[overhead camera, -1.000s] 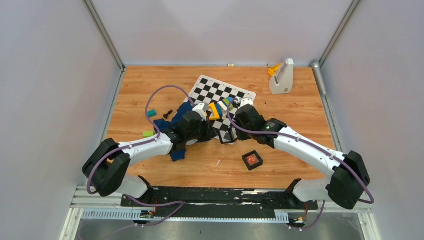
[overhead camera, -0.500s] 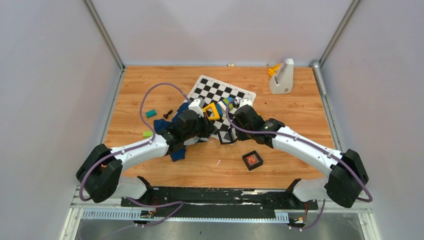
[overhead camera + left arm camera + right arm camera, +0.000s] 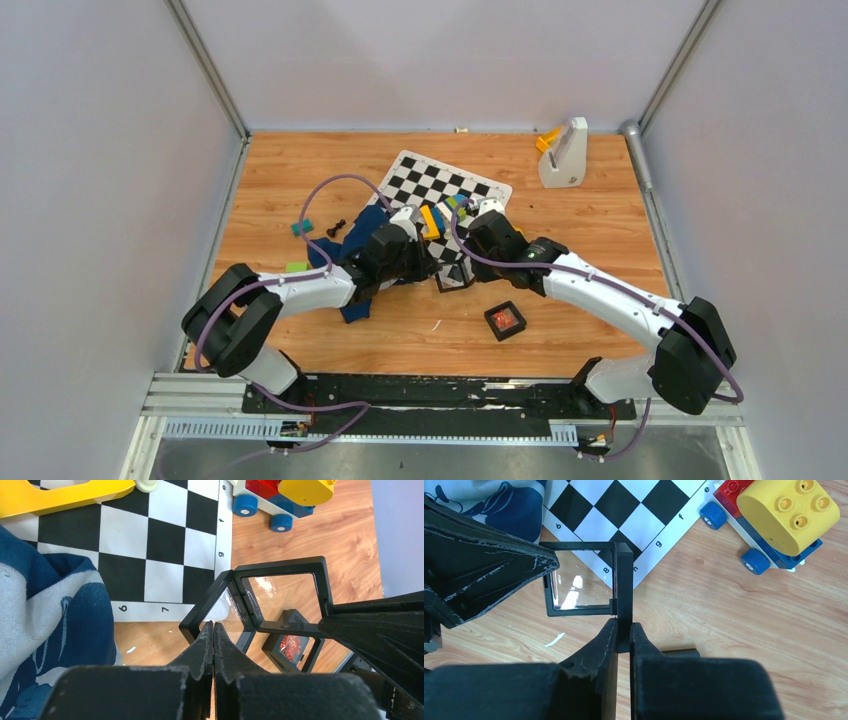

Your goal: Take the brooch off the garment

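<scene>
The garment point(image 3: 366, 222), a dark navy shirt with a pale printed patch, lies crumpled under my left arm and fills the left edge of the left wrist view point(image 3: 50, 605). No brooch shows on the cloth I can see. Both grippers meet at an open black-framed clear case point(image 3: 280, 566) by the mat's near corner. My left gripper point(image 3: 213, 625) is shut, its tips against the case's lower corner; nothing shows between the fingers. My right gripper point(image 3: 624, 626) is shut on the upright edge of the case frame point(image 3: 624, 580).
A checkered mat point(image 3: 440, 185) lies behind the case, with a yellow toy frame point(image 3: 50, 492) on it and a wheeled block toy point(image 3: 784, 515) beside it. A small black box point(image 3: 505, 320) holding something red and glittery sits nearer. A white stand point(image 3: 562, 155) is far right. Small blocks point(image 3: 300, 228) lie left.
My left arm's shoulder and elbow have swung rightward and its wrist has edged right toward the case. The right arm has barely moved. Both grippers stay shut.
</scene>
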Robot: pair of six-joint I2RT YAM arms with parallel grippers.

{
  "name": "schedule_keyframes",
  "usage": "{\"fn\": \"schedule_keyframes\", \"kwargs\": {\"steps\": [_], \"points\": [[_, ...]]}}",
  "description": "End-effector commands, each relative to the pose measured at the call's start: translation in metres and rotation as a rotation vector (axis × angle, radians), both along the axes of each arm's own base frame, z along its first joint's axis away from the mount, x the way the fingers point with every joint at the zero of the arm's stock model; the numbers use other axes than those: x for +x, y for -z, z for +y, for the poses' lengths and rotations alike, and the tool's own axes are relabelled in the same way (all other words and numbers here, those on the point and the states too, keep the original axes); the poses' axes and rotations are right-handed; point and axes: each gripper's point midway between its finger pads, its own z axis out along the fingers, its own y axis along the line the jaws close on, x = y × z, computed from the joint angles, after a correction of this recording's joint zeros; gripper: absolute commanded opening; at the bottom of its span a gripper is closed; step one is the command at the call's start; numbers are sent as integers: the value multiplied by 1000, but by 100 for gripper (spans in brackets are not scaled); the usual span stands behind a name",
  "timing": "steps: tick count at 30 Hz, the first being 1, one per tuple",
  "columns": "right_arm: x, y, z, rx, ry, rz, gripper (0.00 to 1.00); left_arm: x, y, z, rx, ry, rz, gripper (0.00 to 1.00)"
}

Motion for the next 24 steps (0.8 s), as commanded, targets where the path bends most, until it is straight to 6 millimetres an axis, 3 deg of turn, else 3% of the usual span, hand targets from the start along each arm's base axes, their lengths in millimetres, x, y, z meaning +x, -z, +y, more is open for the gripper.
{"fn": "schedule_keyframes", "kwargs": {"steps": [1,12,17,20,21,22,23,24], "points": [[6,-13,6,60,15,-36,0,5,-2,-3,-23,-11,-29,0],[8,-4,-11,86,37,18,0,4,16,-9,-2,22,-9,0],[9,11,-21,18,73,47,0,0,-3,-10,-27,51,-48,0],[12,21,-29,-38,116,71,0,-3,-27,0,-23,42,-98,10],[12,23,-32,-58,127,75,0,-6,-26,7,5,41,-93,16],[13,24,-34,-72,134,73,0,-5,-41,13,3,22,-127,19],[15,24,-36,-83,141,70,2,-9,-39,22,43,18,-120,28],[16,24,-38,-93,149,67,3,-7,-53,30,51,-14,-156,34]]}}
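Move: The open lid of the clear-film case, still pinched in the right fingers, has its middle about 3 cm right, 1 cm back and 2 cm below the left fingertips; from the right fingertips it lies about 4 cm left and 2 cm ahead, 2 cm below. From the left hand, the red-filled case on the table is some 13 cm right and 9 cm back, the garment's middle about 15 cm left and level, both roughly 8 cm lower. The left hand, fingers shut at the free edge of the clear-film lid, eases down about 2 cm, then turns and rises some 3 cm, its fingers parting to about a quarter open as they come free of the lid. Meanwhile the right hand keeps its pinch on the case's other half and carries the case about 3 cm right and 3 cm down, away from the left hand and towards the red-filled case, tipping its fingers a few degrees further down. ##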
